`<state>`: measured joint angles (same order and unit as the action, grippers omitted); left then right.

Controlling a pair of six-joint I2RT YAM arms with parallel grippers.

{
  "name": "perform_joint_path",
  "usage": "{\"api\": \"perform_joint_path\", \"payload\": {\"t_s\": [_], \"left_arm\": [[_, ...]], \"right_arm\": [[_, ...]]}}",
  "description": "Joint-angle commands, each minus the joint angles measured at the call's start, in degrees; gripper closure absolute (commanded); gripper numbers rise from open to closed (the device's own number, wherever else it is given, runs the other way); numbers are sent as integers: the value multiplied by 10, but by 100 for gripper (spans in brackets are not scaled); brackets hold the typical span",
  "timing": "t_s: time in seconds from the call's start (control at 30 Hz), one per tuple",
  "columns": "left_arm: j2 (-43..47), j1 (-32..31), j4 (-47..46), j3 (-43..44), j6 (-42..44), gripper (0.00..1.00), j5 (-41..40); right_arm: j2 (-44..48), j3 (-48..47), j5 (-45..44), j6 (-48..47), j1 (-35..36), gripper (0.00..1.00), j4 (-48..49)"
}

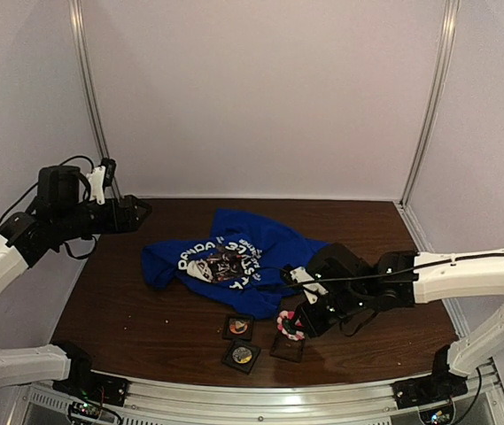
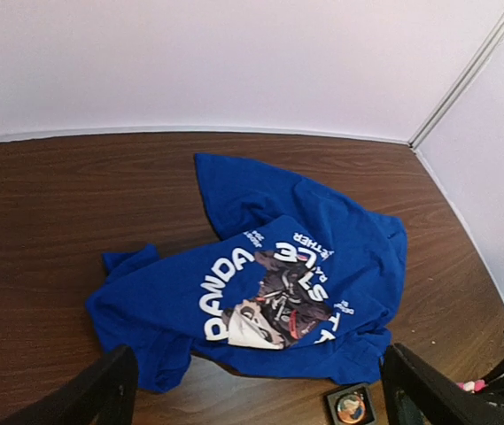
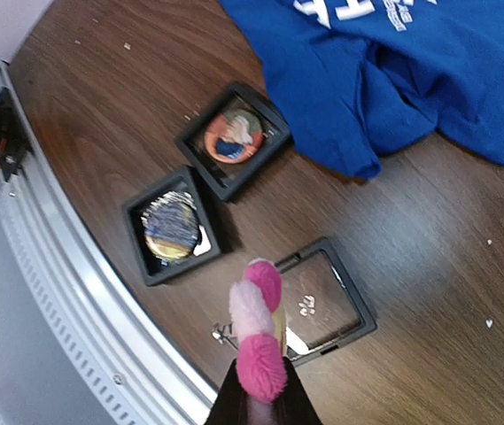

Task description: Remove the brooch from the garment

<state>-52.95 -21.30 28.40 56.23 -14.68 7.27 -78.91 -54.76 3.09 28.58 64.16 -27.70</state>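
The garment point(image 1: 234, 252) is a royal-blue T-shirt lying crumpled on the dark wooden table, its white lettering and dark print facing up point(image 2: 305, 239); one hem shows in the right wrist view point(image 3: 393, 80). The brooch point(image 3: 259, 332) is a fuzzy ring of pink and white tufts with a small metal pin at its side. My right gripper point(image 3: 260, 398) is shut on it, clear of the shirt and above an empty black tray point(image 3: 358, 305). From the top view the brooch point(image 1: 290, 326) hangs just in front of the shirt. My left gripper point(image 1: 136, 212) is raised at the far left, open and holding nothing point(image 2: 256, 390).
Two more black trays point(image 3: 234, 137) point(image 3: 172, 226) each hold a round badge, near the table's front edge beside the empty tray point(image 1: 287, 348). A metal rail point(image 1: 260, 403) runs along the front. White walls enclose the back and sides.
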Motion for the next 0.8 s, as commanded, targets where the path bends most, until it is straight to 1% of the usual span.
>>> {"api": "perform_joint_path", "payload": {"t_s": [0.0,0.07,0.13,0.5,0.77], "left_arm": [[21,4,6,-13,38,2,-119],[28,5,11,-14,37,3,-141],[31,9,13,-15,34,3,-146],[22,14,17,-10,25,3,-132],[17,14,17,-10,23,3,-121]], "right_arm": [[-37,-27,-69,-10,7,100,-75],[-49,-34,-77,-15,10,100,-89],[-64,-39,-87,-18,17,100,-100],[-121,-68,-138,-18,29,100,-106],[-140,-76,-162,-17,35,100,-114]]}}
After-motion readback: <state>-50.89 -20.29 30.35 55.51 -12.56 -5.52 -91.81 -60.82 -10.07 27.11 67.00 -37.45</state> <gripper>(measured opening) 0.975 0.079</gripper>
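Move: Beneath the right hand, which already holds the pink-and-white brooch, lies the empty tray, about 11 cm down, 3 cm ahead and 2 cm to its left. The portrait tray stands some 15 cm left and 8 cm ahead of the hand, the blue-yellow tray 14 cm left and level with it; the garment's middle is about 30 cm ahead and 18 cm left. From the left hand the empty tray is roughly 12 cm back, 35 cm right and 27 cm below. Lowering the held brooch towards the empty tray, the right hand sinks about 5.5 cm, quickly at first and then ever slower, drifting 2 cm right early and edging a little forward late. Its closed fingers keep their pinch while the wrist tips some 20 degrees to point more steeply down. The open, empty left hand swings 4.5 cm left, turning slightly counter-clockwise, then stops. ##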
